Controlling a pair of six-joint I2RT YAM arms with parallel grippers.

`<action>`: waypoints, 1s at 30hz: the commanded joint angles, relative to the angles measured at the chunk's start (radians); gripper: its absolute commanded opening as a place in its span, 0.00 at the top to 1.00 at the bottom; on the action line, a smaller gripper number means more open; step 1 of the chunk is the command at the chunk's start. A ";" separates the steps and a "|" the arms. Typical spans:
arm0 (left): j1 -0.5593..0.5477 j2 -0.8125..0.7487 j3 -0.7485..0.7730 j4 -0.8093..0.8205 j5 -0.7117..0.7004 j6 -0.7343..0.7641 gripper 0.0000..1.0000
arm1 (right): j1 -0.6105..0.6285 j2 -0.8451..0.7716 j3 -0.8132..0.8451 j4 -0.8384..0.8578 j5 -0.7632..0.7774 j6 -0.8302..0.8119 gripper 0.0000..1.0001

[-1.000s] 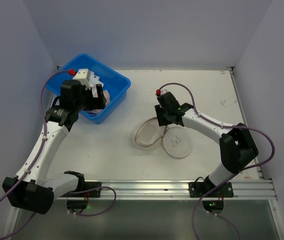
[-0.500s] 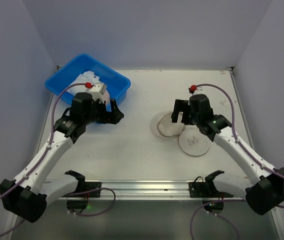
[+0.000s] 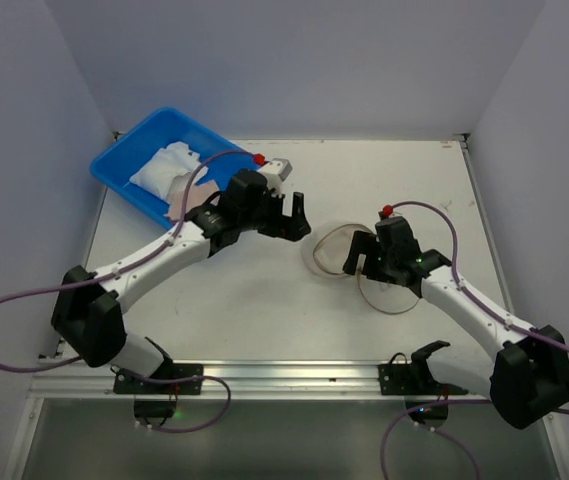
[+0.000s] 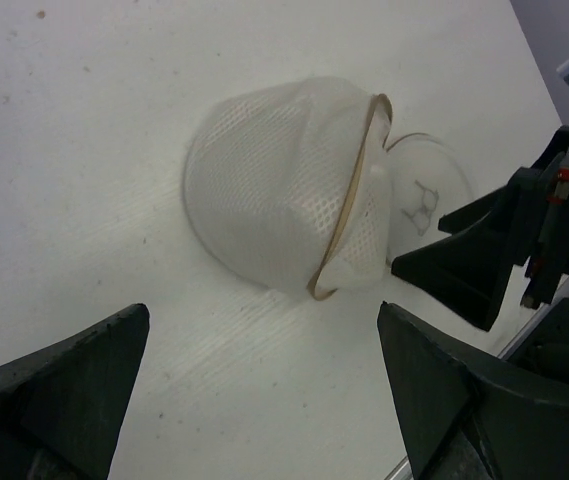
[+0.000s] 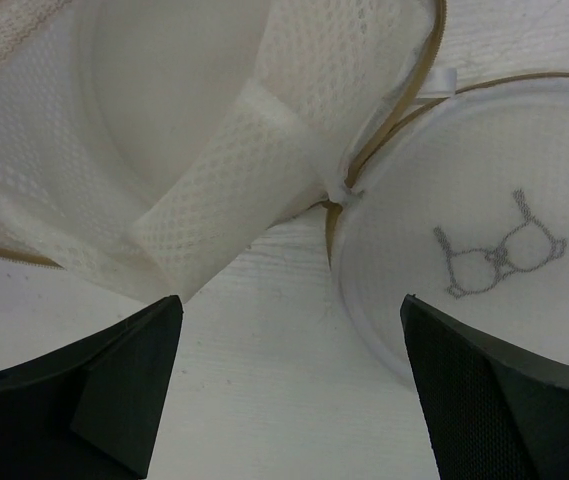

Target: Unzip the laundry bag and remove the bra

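Note:
The laundry bag (image 3: 326,250) lies unzipped in the middle of the table, a cream mesh dome (image 4: 279,190) with a tan zipper rim. Its round lid (image 5: 484,250), with the black bra-outline mark, is flipped flat to the right. In the right wrist view the bag's inside (image 5: 164,120) looks empty. A crumpled white and pinkish heap, apparently the bra (image 3: 172,170), lies in the blue tub (image 3: 114,170). My left gripper (image 3: 296,215) (image 4: 264,400) hangs open just left of the bag. My right gripper (image 3: 357,256) (image 5: 294,390) is open beside the bag and lid, holding nothing.
The blue tub stands at the back left corner of the table. The two grippers face each other across the bag, and the right gripper's black fingers (image 4: 474,260) show in the left wrist view. Grey walls close in the table on three sides.
The left arm swung out of the blue tub to the centre, beside the bag. The right gripper opened, let go of the bag and drew back; the bag shifted right.

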 commanded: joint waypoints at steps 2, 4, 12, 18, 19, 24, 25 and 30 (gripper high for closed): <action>-0.062 0.155 0.160 0.082 -0.068 0.017 0.00 | -0.007 0.001 -0.011 0.110 -0.049 0.076 0.10; -0.083 0.236 0.226 0.084 -0.083 0.022 0.00 | -0.008 -0.014 -0.036 0.119 -0.048 0.093 0.10; -0.123 0.470 0.315 0.110 -0.124 0.038 0.18 | -0.027 -0.094 -0.109 0.119 -0.043 0.113 0.10; -0.123 0.551 0.210 0.113 -0.255 -0.029 0.55 | -0.036 -0.144 -0.138 0.119 -0.037 0.116 0.10; -0.121 0.553 0.193 0.105 -0.284 -0.049 0.64 | -0.036 -0.148 -0.140 0.116 -0.037 0.116 0.10; -0.120 0.467 -0.012 0.119 -0.316 -0.178 0.78 | -0.037 -0.164 -0.135 0.087 0.024 0.114 0.10; -0.120 0.446 -0.048 0.119 -0.333 -0.192 0.79 | -0.042 -0.166 -0.134 0.083 0.030 0.116 0.10; -0.120 0.281 -0.263 0.150 -0.348 -0.261 0.80 | -0.065 -0.160 -0.135 0.082 0.062 0.128 0.11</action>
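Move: The left hand is open and high. The laundry bag's left zip edge lies about 3 cm ahead, 6 cm right and 16 cm below it; the bag body's middle is roughly 6 cm ahead and 11 cm right. The flap with the bra print lies flat some 23 cm right and 3 cm back. The blue tub stands about 27 cm ahead and 22 cm left. From the right hand, that zip edge is about 7 cm ahead, 13 cm left and slightly below. Rightward and a little forward, the left hand first swings about 9 cm towards the bag, then drops some 17 cm, its fingers closing from wide open and tipping steeper by about 20 degrees. They pinch the mesh and zip at the bag's left edge, while the hand curves back left and towards the base, ending low, nearly below where it set out. ##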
